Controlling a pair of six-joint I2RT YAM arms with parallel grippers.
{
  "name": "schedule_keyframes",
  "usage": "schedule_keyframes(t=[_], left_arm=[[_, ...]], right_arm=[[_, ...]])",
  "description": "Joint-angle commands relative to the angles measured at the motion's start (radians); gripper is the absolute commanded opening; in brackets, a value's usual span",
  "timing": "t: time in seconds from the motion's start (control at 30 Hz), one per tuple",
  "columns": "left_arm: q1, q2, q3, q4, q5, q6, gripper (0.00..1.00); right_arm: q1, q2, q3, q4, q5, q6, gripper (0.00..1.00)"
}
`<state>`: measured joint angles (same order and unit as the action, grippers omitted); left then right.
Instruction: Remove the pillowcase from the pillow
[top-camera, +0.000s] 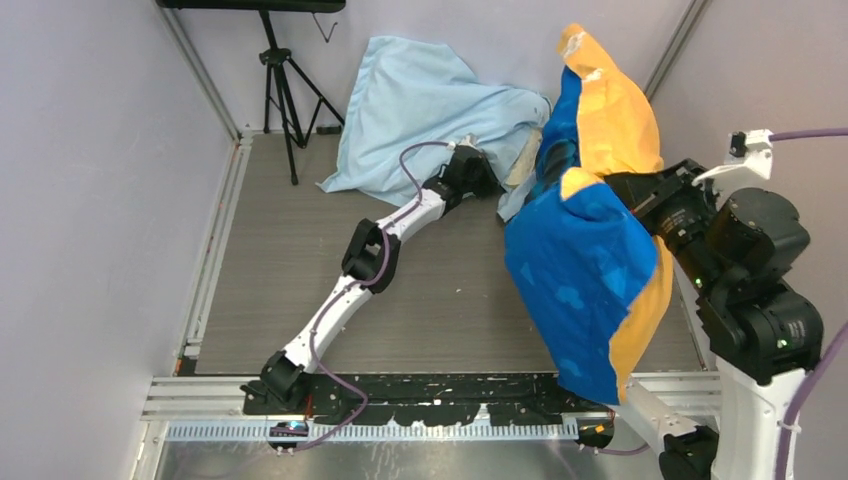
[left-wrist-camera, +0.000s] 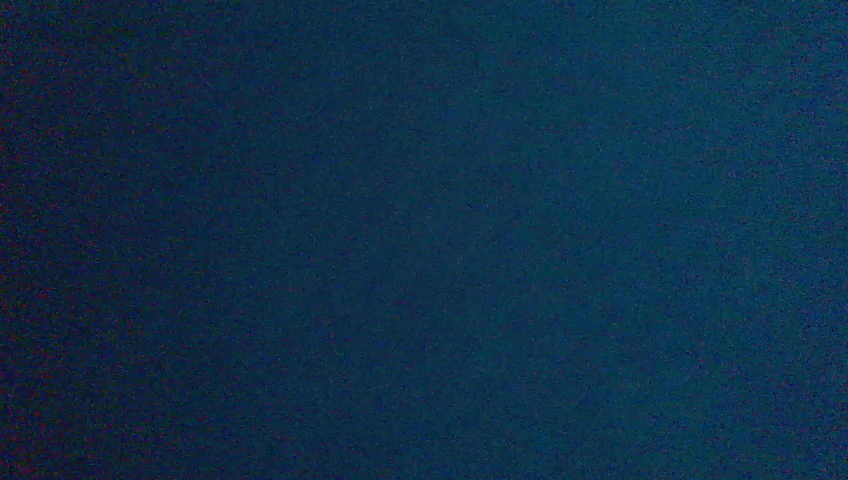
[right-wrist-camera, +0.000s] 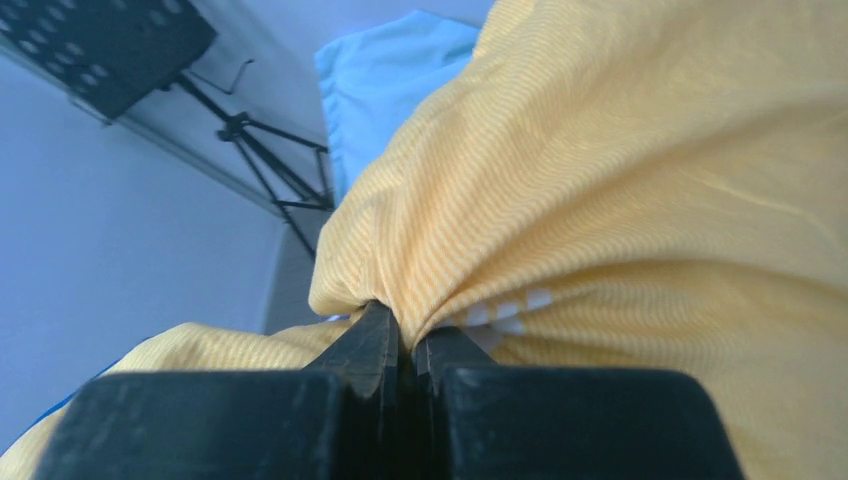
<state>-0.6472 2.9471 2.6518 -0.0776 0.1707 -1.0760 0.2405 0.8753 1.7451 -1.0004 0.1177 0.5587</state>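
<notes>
The pillowcase (top-camera: 610, 120), orange-yellow outside and blue inside (top-camera: 575, 270), hangs lifted at the right of the table. My right gripper (right-wrist-camera: 405, 335) is shut on a bunched fold of its yellow fabric (right-wrist-camera: 620, 180), beside a small white printed mark (right-wrist-camera: 505, 315). My left arm (top-camera: 400, 220) stretches across the table. Its wrist (top-camera: 470, 170) reaches the near edge of the light-blue cloth and its fingers are hidden in the cloth. The left wrist view shows only dark blue fabric (left-wrist-camera: 424, 240). The pillow is almost wholly hidden; a small whitish patch (top-camera: 521, 160) shows at the mouth.
A pale light-blue cloth (top-camera: 420, 110) lies heaped at the back of the table. Behind it on the left stands a black tripod (top-camera: 285, 90). Walls close in on both sides. Metal rails run along the left edge (top-camera: 215, 250) and the front edge (top-camera: 400, 395).
</notes>
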Motion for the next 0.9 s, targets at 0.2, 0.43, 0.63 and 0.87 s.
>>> schedule_keyframes(t=[0.2, 0.43, 0.63, 0.87], left_arm=[[0.127, -0.610, -0.657, 0.164, 0.096, 0.191, 0.16], [0.133, -1.118, -0.930, -0.053, 0.104, 0.404, 0.45], [0.152, -1.490, -1.081, -0.424, -0.206, 0.475, 0.71], [0.155, -1.923, -1.314, -0.567, -0.406, 0.505, 0.95]], right_arm=[[0.005, 0.087, -0.319, 0.774, -0.274, 0.369, 0.00], [0.095, 0.170, -0.433, 0.948, -0.195, 0.442, 0.00], [0.312, 0.277, -0.446, 1.105, -0.059, 0.335, 0.09], [0.443, 0.471, -0.100, 0.619, 0.085, 0.009, 0.87]])
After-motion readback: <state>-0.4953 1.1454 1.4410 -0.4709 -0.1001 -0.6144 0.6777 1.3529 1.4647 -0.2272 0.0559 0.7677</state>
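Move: The right hand, high up, grips the orange-and-blue pillowcase, whose middle hangs about 5 cm ahead of it, 8 cm to its left and 15 cm lower. The bare middle of the table lies some 33 cm to its left, 8 cm ahead and 46 cm down; the light-blue pillow is roughly 50 cm ahead, 42 cm left and 40 cm down. From the left hand, low at that pillow, the case's middle is about 32 cm back, 14 cm right and 28 cm up, and the pillow's middle 14 cm ahead and 20 cm left. The right hand swings the held orange case left by about 24 cm and forward over the table, first sinking some 8 cm, its left side rolling up while it turns counter-clockwise, and opens only late in the swing to let the case go. Meanwhile the left hand, fingers shut at first, withdraws from the light-blue pillow's edge, sweeping left and back, then steeply up by more than 35 cm, spreading its fingers nearly wide and tipping them upward. ##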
